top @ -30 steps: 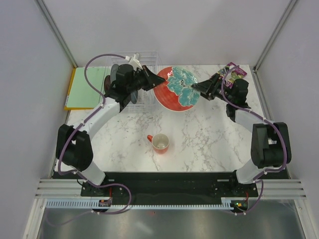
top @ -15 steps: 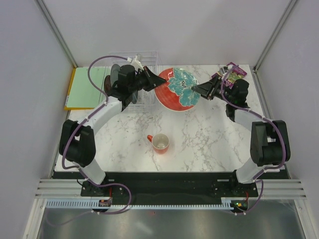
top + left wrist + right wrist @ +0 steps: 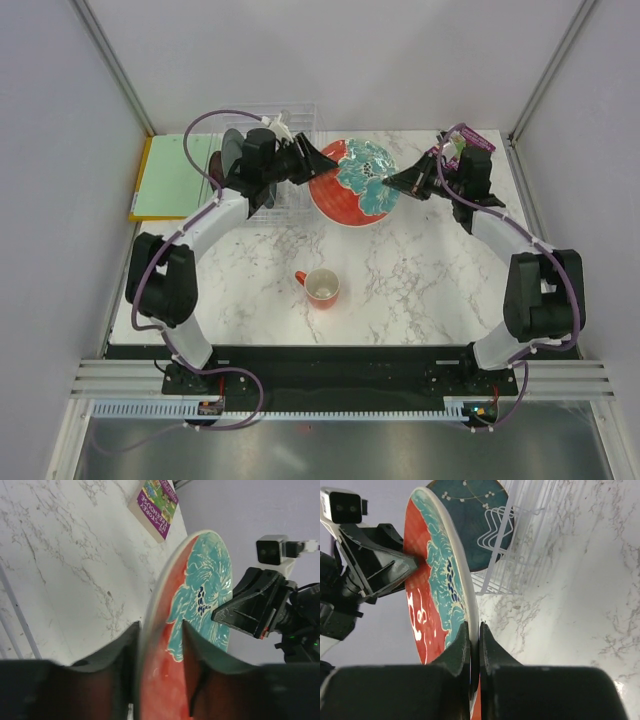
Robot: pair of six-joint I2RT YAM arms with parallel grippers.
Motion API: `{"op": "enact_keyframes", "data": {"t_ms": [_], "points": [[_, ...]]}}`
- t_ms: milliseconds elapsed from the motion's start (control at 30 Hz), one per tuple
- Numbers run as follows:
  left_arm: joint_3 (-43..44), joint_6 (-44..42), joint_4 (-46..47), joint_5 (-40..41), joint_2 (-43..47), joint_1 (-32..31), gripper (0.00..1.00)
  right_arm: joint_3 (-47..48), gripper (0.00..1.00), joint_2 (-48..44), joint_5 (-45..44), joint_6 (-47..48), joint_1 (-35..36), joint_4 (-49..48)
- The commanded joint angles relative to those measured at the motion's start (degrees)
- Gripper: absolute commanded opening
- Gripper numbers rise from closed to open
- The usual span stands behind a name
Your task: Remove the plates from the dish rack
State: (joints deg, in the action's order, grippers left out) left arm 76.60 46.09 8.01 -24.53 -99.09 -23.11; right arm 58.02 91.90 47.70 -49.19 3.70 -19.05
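The red plate with the teal splash [image 3: 352, 185] hangs on edge above the marble, between both arms. My right gripper [image 3: 388, 181] is shut on its right rim, pinching the white edge [image 3: 472, 627]. My left gripper [image 3: 322, 160] straddles the opposite rim [image 3: 159, 627] with its jaws parted; a gap shows between one finger and the plate's red face [image 3: 200, 595]. The clear dish rack [image 3: 290, 120] stands behind the left arm. It holds dark plates [image 3: 232, 145], one of them dark teal [image 3: 470, 500] behind the wire dividers [image 3: 520, 545].
An orange-red mug [image 3: 322, 287] sits upright at the table's middle, nearer the arm bases. A flat green board [image 3: 172, 175] lies left of the rack. A purple book [image 3: 470, 145] rests at the back right corner [image 3: 156, 505].
My right gripper has closed onto the plate's right rim. My left gripper's jaws have parted from their grip on the left rim. The plate has been lowered slightly.
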Motion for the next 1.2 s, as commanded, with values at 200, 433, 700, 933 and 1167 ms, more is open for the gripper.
{"op": "enact_keyframes", "data": {"t_ms": [200,433,700,933,1167], "points": [[7.95,-20.94,-13.44,17.05,6.10,0.08,0.84,16.66,0.00,1.08,-12.72,10.79,-5.53,13.69],[6.90,-28.67,-14.95,30.41,8.74,0.97,0.85,30.21,0.00,18.30,-12.81,8.15,-7.48,14.48],[5.67,-35.89,-14.60,41.22,7.95,1.14,0.85,44.53,0.00,35.78,-10.61,3.05,-8.01,12.28],[3.56,-36.77,-12.58,42.90,6.98,2.19,0.85,47.80,0.00,41.08,-9.91,2.69,-8.01,12.72],[2.59,-35.71,-12.58,42.90,5.66,2.72,0.85,39.20,0.00,39.59,-9.82,4.89,-8.01,13.42]]}}
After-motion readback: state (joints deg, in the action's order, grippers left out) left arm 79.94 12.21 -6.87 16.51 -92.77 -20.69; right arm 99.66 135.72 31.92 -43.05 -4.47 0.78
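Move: The right hand, gripping the flower plate's right rim, is bound for bare counter whose centre lies about 20 cm ahead, level sideways and 20 cm down. From this hand the purple book is some 25 cm ahead and 24 cm right, the rack's right side 18 cm ahead and 18 cm left. From the left hand, still at the flower plate, the brown-rimmed dark plate is about 9 cm ahead, 18 cm left and 13 cm below; the teal plate stands 8 cm farther left, 1 cm farther out. Forward and to its right, then steeply down, the right hand carries the pinched flower plate some 25 cm overall to the counter beside the book, turning clockwise and tipping down about 20 degrees. The left hand opens wide, comes free of the plate and swings about 16 cm left and a little forward, ending over the rack near the brown-rimmed plate with its fingers pointing forward. ##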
